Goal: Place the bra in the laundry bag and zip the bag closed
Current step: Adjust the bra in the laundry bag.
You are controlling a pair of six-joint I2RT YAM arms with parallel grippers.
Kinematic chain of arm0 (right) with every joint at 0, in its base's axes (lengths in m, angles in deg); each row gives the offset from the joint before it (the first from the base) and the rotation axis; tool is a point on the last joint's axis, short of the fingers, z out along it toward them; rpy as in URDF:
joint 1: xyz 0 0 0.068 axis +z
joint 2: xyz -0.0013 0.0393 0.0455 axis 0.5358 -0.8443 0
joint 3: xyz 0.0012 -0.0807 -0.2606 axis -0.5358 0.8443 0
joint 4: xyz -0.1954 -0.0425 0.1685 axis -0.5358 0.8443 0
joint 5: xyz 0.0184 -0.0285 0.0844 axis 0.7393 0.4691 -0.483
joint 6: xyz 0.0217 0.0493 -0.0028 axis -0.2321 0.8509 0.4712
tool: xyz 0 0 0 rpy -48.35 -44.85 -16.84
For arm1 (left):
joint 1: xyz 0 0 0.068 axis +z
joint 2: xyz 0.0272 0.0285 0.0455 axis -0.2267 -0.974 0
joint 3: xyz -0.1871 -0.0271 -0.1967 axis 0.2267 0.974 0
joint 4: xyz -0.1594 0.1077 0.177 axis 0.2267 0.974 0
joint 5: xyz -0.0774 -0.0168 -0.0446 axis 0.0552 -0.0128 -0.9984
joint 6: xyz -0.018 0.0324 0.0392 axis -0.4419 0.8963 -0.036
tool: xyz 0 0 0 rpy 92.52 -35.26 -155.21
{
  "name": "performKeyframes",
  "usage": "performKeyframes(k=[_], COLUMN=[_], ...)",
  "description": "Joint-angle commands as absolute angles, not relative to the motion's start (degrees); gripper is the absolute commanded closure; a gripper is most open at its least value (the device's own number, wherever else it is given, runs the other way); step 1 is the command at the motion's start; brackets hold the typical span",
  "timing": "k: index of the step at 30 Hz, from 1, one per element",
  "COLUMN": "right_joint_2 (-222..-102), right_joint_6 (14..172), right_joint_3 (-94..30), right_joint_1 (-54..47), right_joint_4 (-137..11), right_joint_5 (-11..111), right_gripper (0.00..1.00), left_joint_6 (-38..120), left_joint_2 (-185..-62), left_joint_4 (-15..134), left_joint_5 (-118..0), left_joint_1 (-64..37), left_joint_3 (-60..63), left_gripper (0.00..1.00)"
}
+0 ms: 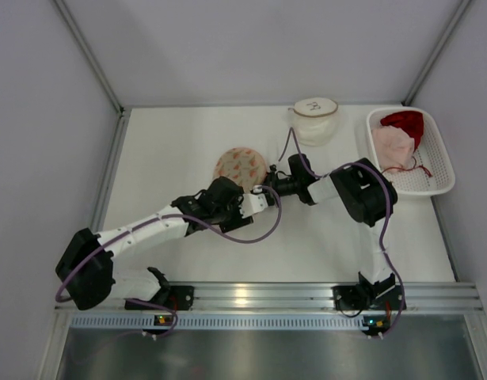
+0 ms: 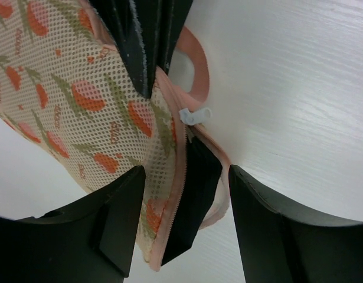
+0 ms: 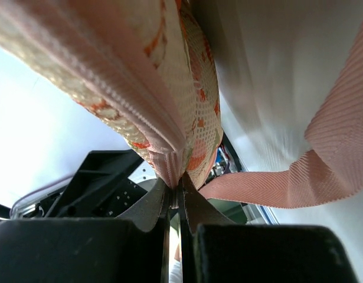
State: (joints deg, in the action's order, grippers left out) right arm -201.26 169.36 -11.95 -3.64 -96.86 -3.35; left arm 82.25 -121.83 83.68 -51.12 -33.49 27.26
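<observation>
The laundry bag (image 1: 238, 165) is a round peach mesh pouch with an orange flower print, lying mid-table. My right gripper (image 3: 176, 180) is shut on its pink zipper seam (image 3: 163, 147), and the bag's pink strap (image 3: 323, 159) runs off to the right. My left gripper (image 2: 187, 171) stands open astride the zipper edge, just below the white zipper pull (image 2: 195, 115). Below the pull the two pink edges stand apart and black shows between them. In the top view both grippers meet at the bag's near right rim, left (image 1: 259, 198) and right (image 1: 268, 188). The bra shows through the open zipper.
A white basket (image 1: 443, 162) at the back right holds a red garment (image 1: 405, 123) and a pink one (image 1: 393, 146). A white round pouch (image 1: 313, 119) stands behind the bag. Purple cables loop around both wrists.
</observation>
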Motion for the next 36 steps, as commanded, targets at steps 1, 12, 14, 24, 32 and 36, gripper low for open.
performKeyframes(k=[1,12,14,24,32,36], right_joint_2=[-199.98,-200.07,-200.07,-200.42,-201.38,-201.38], right_joint_6=[169.53,169.61,169.70,170.40,170.32,168.48], right_joint_3=[-10.78,-11.05,-10.87,-10.43,-10.43,-11.22], right_joint_1=[-3.13,-2.69,-2.69,-1.99,-1.20,-0.41], right_joint_4=[-95.38,-95.74,-95.73,-96.09,-95.73,-92.76], right_joint_5=[-3.38,-3.73,-3.82,-4.52,-4.96,-5.04], right_gripper=[1.00,1.00,1.00,1.00,1.00,1.00], left_joint_6=[81.30,82.35,82.52,87.35,87.19,86.66], left_joint_2=[-121.11,-121.45,-122.16,-126.38,-126.11,-127.00], left_joint_4=[79.06,77.05,75.56,59.66,50.60,46.55], left_joint_5=[-48.85,-44.46,-43.49,-37.34,-39.97,-40.49], left_joint_1=[-32.60,-31.99,-31.99,-31.99,-31.99,-31.99], left_joint_3=[27.64,29.57,29.66,34.22,36.34,36.69], left_gripper=[0.36,0.35,0.35,0.34,0.33,0.33])
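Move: The dark bra shows in the laundry bag's open zip mouth, nearly between the left fingertips, about 1 cm ahead, 1 cm right and 3 cm below. The zip pull sits some 3 cm ahead and 2 cm right; the patterned bag body lies around 11 cm ahead, 3 cm left and 4 cm below. From the right hand, still pinching the zip's end, the bra lies some 5 cm back, 3 cm left and 3 cm lower. Bring the left gripper about 5 cm forward along the bag's mouth towards the held zip end, drifting slightly left and dipping late, with the jaws kept open astride the zip edge. Swing the fingertips up and forward some 15 degrees, easing one jaw in at the mouth by the zip pull. Keep the right fingers pinched on the zip's end and hold them still. ##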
